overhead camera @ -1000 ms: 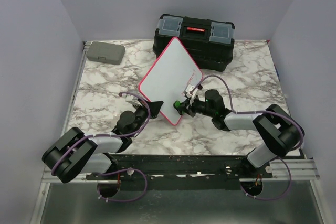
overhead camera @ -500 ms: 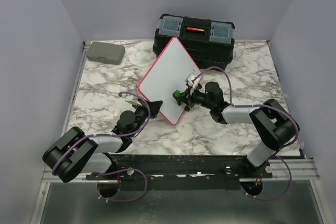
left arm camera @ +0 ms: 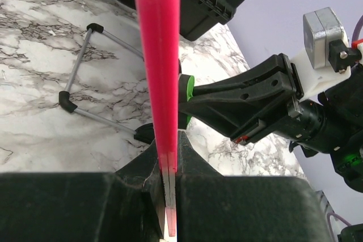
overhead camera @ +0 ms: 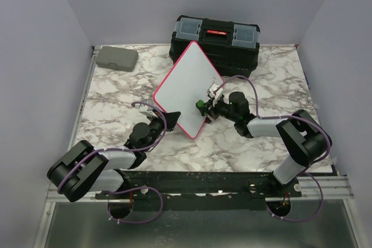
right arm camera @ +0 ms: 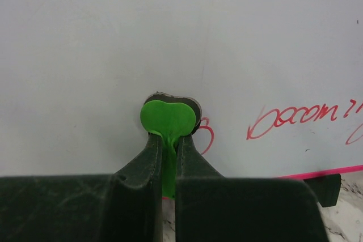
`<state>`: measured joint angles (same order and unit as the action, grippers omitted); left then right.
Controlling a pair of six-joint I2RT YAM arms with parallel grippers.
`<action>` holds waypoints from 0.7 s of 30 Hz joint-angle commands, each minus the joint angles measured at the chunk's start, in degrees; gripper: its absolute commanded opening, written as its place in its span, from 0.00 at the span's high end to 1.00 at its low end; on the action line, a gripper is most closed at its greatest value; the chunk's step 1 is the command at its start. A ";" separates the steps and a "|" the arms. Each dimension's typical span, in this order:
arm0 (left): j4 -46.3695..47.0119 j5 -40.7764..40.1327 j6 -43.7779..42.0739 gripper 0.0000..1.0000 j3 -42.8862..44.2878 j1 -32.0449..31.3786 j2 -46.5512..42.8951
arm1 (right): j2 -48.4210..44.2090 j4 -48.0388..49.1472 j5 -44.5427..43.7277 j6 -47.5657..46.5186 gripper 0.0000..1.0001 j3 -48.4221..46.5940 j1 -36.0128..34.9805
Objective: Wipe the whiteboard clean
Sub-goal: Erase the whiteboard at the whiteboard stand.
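Observation:
The whiteboard, white with a red-pink frame, stands tilted on one corner in mid-table. My left gripper is shut on its lower left edge; in the left wrist view the red frame runs down between the jaws of the left gripper. My right gripper is shut on a small green eraser pressed against the board's lower right face. In the right wrist view the right gripper holds the eraser flat on the white surface. Red handwriting lies to its right.
A black toolbox stands behind the board at the back edge. A small grey case lies at the back left. The board's wire stand legs with black feet hang over the marble table.
My right gripper has slid the eraser up and slightly right along the board's lower right face. The left gripper has kept its hold; the board has barely shifted.

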<state>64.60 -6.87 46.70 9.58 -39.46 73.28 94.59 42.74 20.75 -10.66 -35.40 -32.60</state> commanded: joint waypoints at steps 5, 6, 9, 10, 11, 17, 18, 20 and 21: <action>7.12 4.32 2.96 1.00 1.52 -0.96 0.21 | -0.26 1.96 1.09 4.93 0.99 -3.00 -3.96; 7.16 4.33 2.99 1.00 1.51 -1.02 0.20 | -0.33 2.45 -0.95 5.27 0.99 -3.74 -3.80; 6.92 4.50 2.96 1.00 1.62 -0.93 0.02 | 0.15 3.43 -5.05 5.59 0.99 -5.58 -2.86; 6.86 4.50 3.02 1.00 1.58 -0.96 -0.13 | 0.49 3.62 -6.09 5.60 0.99 -6.10 -2.29; 6.64 4.50 2.88 1.00 1.58 -0.97 -0.30 | 0.88 3.66 -6.77 5.56 0.99 -6.38 -1.69; 6.12 4.41 2.61 1.00 1.27 -0.94 -1.12 | 2.90 2.33 -7.34 3.16 0.99 -4.92 2.00; 6.09 4.29 2.57 1.00 1.23 -0.92 -1.12 | 2.85 1.88 -6.95 2.28 0.99 -4.06 2.01; 6.16 4.41 2.44 1.00 1.39 -0.97 -1.04 | 2.62 1.16 -4.61 1.20 0.99 -2.08 2.01; 6.16 4.41 2.45 1.00 1.40 -0.90 -0.99 | 2.35 -0.59 -2.91 0.44 0.99 -1.30 2.01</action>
<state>65.01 -6.79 47.44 9.58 -39.51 73.38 96.33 44.86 15.55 -7.03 -40.10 -30.57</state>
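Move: The right hand already holds the green eraser against the whiteboard. The last red word lies about 9 cm ahead and 5 cm to its right, roughly level, with a small leftover red loop some 4 cm ahead and a shade lower. The board's far right corner is about 13 cm ahead and 8 cm right, the toolbox roughly 25 cm ahead and 6 cm right. From the left hand, the word is some 13 cm ahead, 17 cm right and a little lower. Keeping its closed grip on the eraser, the right hand wipes in an arc over the whiteboard: it first eases about 1 cm left and up, then sweeps forward and further up, and at the top curls over to the right and back down, ending about 4 cm farther forward and some 3 cm higher, closer to the remaining red word. The wrist turns some 8 degrees clockwise along the way, while the left hand stays in place and keeps the board's near side edge pinched to steady it against the strokes. ##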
